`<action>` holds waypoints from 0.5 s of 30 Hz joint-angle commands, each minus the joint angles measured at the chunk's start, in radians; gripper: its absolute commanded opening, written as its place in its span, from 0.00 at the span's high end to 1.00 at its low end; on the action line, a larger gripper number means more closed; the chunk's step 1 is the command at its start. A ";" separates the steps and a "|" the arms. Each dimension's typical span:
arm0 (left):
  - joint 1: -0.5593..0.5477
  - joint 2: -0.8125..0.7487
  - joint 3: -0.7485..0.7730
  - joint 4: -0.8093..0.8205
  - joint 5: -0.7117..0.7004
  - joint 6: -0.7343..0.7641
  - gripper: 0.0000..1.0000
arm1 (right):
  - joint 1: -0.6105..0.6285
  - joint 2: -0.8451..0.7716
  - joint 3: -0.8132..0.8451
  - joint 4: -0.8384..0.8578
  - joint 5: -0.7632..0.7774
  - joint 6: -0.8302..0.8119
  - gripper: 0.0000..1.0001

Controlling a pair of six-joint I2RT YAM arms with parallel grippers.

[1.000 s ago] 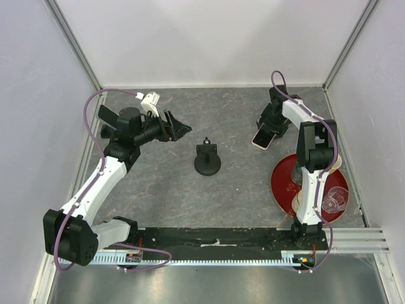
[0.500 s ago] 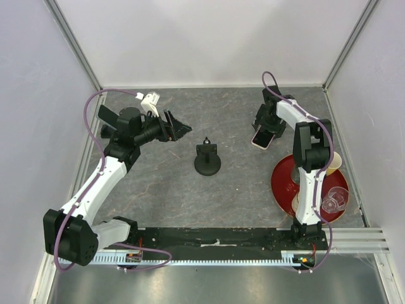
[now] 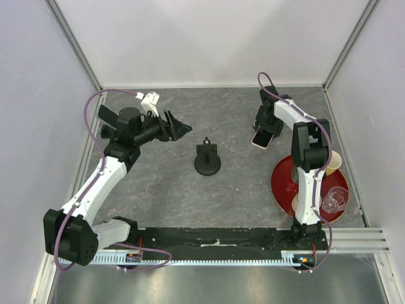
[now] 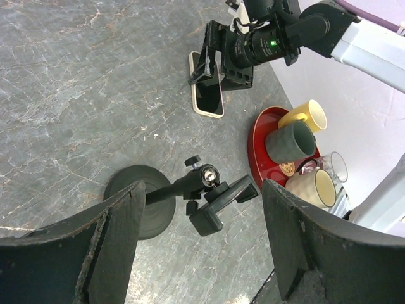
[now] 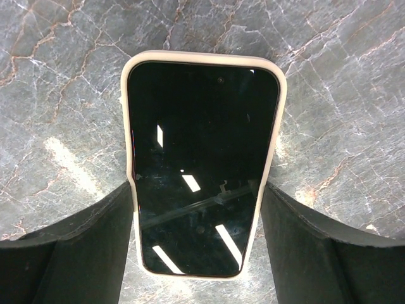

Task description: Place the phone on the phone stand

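Note:
The phone (image 3: pixel 261 138) lies flat and screen-up on the grey table at the right rear, its pale rim around a black screen (image 5: pixel 202 158). My right gripper (image 5: pixel 197 190) points down over it, one finger against each long edge, shut on the phone; the left wrist view shows that gripper (image 4: pixel 210 68) over the phone (image 4: pixel 207 96). The black phone stand (image 3: pixel 207 159) stands mid-table on a round base, its clamp (image 4: pixel 218 199) empty. Left of the stand hovers my left gripper (image 3: pixel 183 128), open and empty, its two fingers framing the stand from above in its own view (image 4: pixel 201 189).
A red tray (image 3: pixel 279 183) at the right front holds several cups: a yellow mug (image 4: pixel 307 114), a dark mug (image 4: pixel 290 140), a cream mug (image 4: pixel 313 187) and a clear glass (image 3: pixel 334 201). White walls enclose the table on three sides.
The right wrist has shifted slightly left and back over the phone, and its fingers have come in against the phone's edges. The left arm, stand and phone have not moved.

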 commanded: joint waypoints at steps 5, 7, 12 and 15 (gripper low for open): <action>0.007 0.006 -0.003 0.051 0.018 -0.028 0.20 | 0.050 -0.063 -0.033 0.092 -0.009 -0.018 1.00; 0.008 0.008 -0.004 0.051 0.018 -0.029 0.20 | 0.062 -0.119 -0.056 0.135 0.004 -0.018 1.00; 0.011 0.027 -0.006 0.053 0.016 -0.029 0.20 | 0.092 -0.345 -0.325 0.521 0.007 -0.014 1.00; 0.014 0.049 -0.009 0.061 0.030 -0.039 0.20 | 0.127 -0.533 -0.631 0.946 0.014 -0.013 1.00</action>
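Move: Some 28 cm to the right hand's left and 15 cm nearer the base stands the phone stand, its middle about 5 cm higher than the hand; the phone is already between the fingers. The red tray lies about 26 cm back and 17 cm right, with the dark cup roughly 19 cm back and 15 cm right. From the left hand, the stand is 4 cm back, 8 cm right and 19 cm below. Lifting the phone off the table by its long edges, the right hand creeps at first, then speeds up left and upward, about 4.5 cm left and 3.5 cm up, towards the phone stand. The grip stays as it was, while the wrist tips the fingertips forward and up by some 15 degrees and turns slightly counter-clockwise. ##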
